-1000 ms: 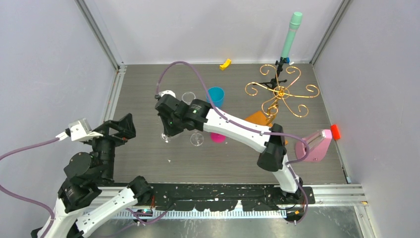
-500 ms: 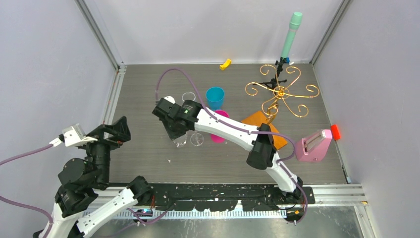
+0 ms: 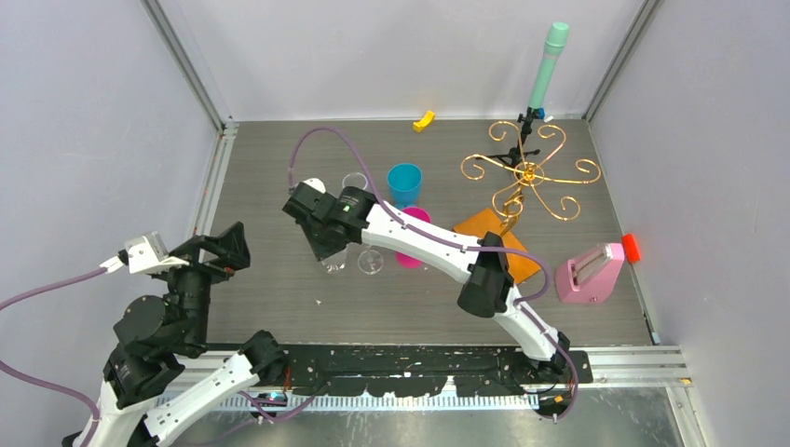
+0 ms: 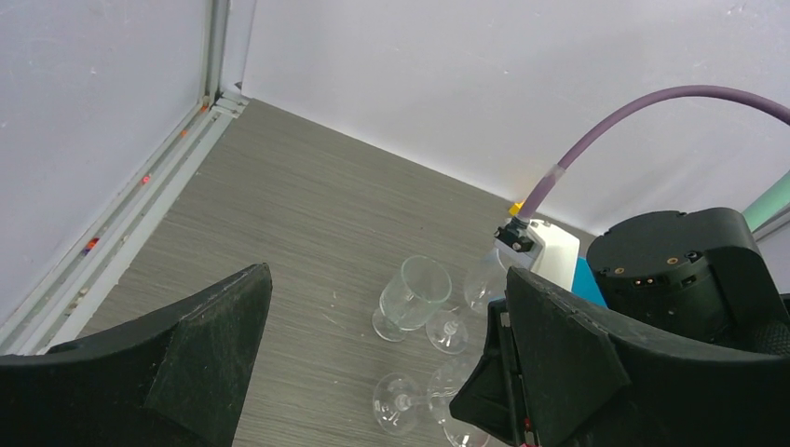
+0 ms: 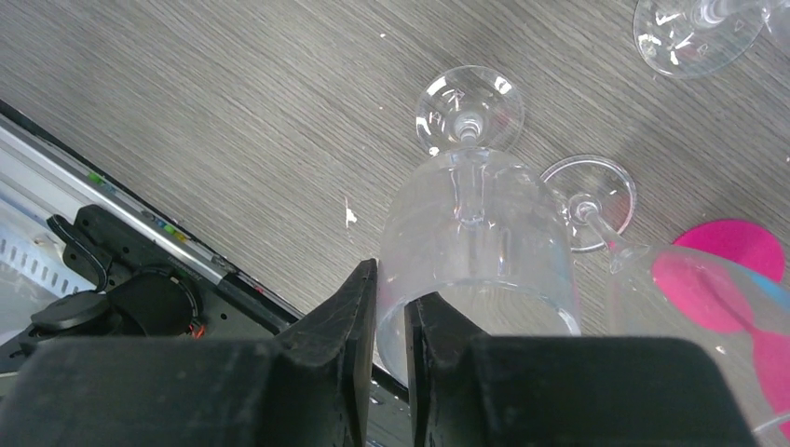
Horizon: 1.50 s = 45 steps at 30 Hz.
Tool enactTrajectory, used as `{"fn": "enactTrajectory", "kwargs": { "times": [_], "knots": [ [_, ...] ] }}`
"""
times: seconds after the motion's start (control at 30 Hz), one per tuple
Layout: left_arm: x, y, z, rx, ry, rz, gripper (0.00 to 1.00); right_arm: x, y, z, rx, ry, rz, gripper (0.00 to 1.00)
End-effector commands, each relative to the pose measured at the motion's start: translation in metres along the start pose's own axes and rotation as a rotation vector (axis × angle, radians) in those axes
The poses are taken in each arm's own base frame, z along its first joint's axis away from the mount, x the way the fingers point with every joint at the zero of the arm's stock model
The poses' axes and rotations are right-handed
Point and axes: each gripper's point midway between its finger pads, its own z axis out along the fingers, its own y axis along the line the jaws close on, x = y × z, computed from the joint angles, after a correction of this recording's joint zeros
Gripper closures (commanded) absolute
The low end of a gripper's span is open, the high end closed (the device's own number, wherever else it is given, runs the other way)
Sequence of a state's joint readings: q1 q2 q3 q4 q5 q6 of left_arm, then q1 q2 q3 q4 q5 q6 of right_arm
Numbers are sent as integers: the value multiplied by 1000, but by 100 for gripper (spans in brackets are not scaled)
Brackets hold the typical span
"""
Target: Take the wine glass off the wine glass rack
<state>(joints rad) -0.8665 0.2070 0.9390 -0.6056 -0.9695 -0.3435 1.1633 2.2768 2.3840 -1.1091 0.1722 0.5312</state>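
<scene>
My right gripper (image 5: 391, 279) is shut on the rim wall of a clear wine glass (image 5: 475, 233), one finger inside the bowl and one outside. The glass hangs upright with its foot (image 5: 469, 110) low over or on the grey table; I cannot tell which. From above, this gripper (image 3: 328, 250) sits left of centre, the glass (image 3: 335, 265) below it. The gold wire wine glass rack (image 3: 528, 172) stands at the back right on its orange wooden base (image 3: 480, 225), no glass visible on its arms. My left gripper (image 3: 212, 247) is open and empty at the near left, its jaws wide (image 4: 382, 372).
A second wine glass (image 3: 371, 263) stands just right of the held one, and a third behind. A blue cup (image 3: 404, 182) stands just behind the right arm and a pink cup is partly under it. A pink box (image 3: 589, 273) and teal tube (image 3: 550, 60) are at right.
The right arm lowered the wine glass a little and is still moving. The left arm dipped slightly and stayed open.
</scene>
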Motion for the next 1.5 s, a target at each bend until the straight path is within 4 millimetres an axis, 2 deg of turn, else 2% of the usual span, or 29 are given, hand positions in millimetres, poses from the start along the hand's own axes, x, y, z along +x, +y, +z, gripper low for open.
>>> {"fn": "enactTrajectory", "kwargs": {
  "times": [0.0, 0.2, 0.43, 0.7, 0.77, 0.8, 0.83, 0.87, 0.9, 0.93, 0.97, 1.0, 1.03, 1.07, 1.1, 1.13, 1.17, 1.2, 1.27, 1.3, 1.33, 1.37, 1.4, 1.43, 1.47],
  "knots": [
    [-4, -2, -1, 12, 4, -9, 0, -31, 8, -11, -43, -98, 20, 76],
    [-4, 0, -2, 13, 3, -8, 0, -36, 9, -15, -62, -106, 26, 65],
    [-11, -2, -8, 57, -10, -34, 0, -63, 16, -41, -117, -211, 0, 56],
    [-18, -3, -14, 101, -15, -65, 0, -95, 12, -87, -126, -356, -8, 52],
    [-16, -3, -15, 98, 1, -66, 0, -102, 9, -109, -131, -400, -1, 52],
    [-14, -3, -15, 93, 13, -62, 0, -99, 5, -108, -120, -395, -4, 52],
    [-12, -3, -15, 89, 24, -59, 0, -104, 2, -125, -121, -432, 6, 52],
    [-10, -3, -15, 84, 35, -58, 0, -99, -3, -123, -104, -421, 4, 52],
    [-8, -1, -15, 76, 47, -53, 0, -102, -9, -141, -95, -458, 15, 51],
    [-6, 0, -15, 66, 61, -45, 0, -98, -20, -140, -53, -459, 16, 51],
    [-4, 2, -16, 56, 73, -41, 0, -100, -27, -162, -48, -495, 25, 51],
    [-2, 4, -16, 44, 86, -37, 0, -95, -39, -160, 6, -495, 26, 51],
    [0, 6, -17, 31, 99, -32, 0, -96, -48, -183, 14, -535, 33, 50],
    [3, 8, -18, 18, 115, -28, 0, -92, -63, -185, 75, -544, 37, 49],
    [3, 8, -19, 17, 127, -31, 0, -88, -73, -205, 86, -576, 40, 44],
    [1, 6, -20, 28, 136, -31, 0, -89, -82, -215, 113, -607, 49, 42],
    [1, 4, -20, 36, 146, -26, 0, -86, -92, -240, 110, -652, 53, 36],
    [0, 3, -20, 38, 150, -25, 0, -91, -98, -256, 115, -705, 73, 34],
    [-2, 0, -20, 42, 157, -17, 0, -87, -117, -295, 127, -801, 108, 24],
    [-4, 0, -20, 43, 155, -18, 0, -81, -129, -317, 130, -842, 121, 15],
    [-6, 0, -20, 38, 155, -14, 0, -77, -144, -346, 137, -909, 161, 11],
    [-8, 0, -20, 34, 154, -13, 0, -71, -153, -350, 161, -917, 157, 10],
    [-10, 1, -20, 29, 150, -11, 0, -64, -168, -373, 178, -967, 193, 8],
    [-12, 2, -20, 25, 147, -5, 0, -56, -177, -375, 209, -970, 191, 8],
    [-14, 3, -20, 19, 143, 2, 0, -46, -195, -398, 233, -1018, 233, 7]
  ]
}}
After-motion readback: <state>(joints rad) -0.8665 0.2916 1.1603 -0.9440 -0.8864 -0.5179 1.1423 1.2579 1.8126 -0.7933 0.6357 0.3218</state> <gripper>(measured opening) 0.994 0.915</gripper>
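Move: The clear wine glass still pinched by its rim in the right fingers stands with its middle about 2 cm ahead of that hand, 3 cm to its right and 8 cm below. A second wine glass stands some 9 cm to the right of it and 1 cm farther out, the back-left glass about 8 cm straight beyond it, and the pink goblet some 18 cm to the right of it, 1 cm farther out. From the left hand, the held glass is roughly 8 cm ahead, 18 cm right and 27 cm below. The wine glass's rim is let go by the right fingers, which spread while the hand eases some 3 cm up, with a little forward and left. Once clear, the right hand speeds upward and then off to its right, over the second wine glass and towards the rack, about 27 cm up and 21 cm right in all, opening almost fully as the wrist swings up from its steep downward tilt by some 45 degrees. ##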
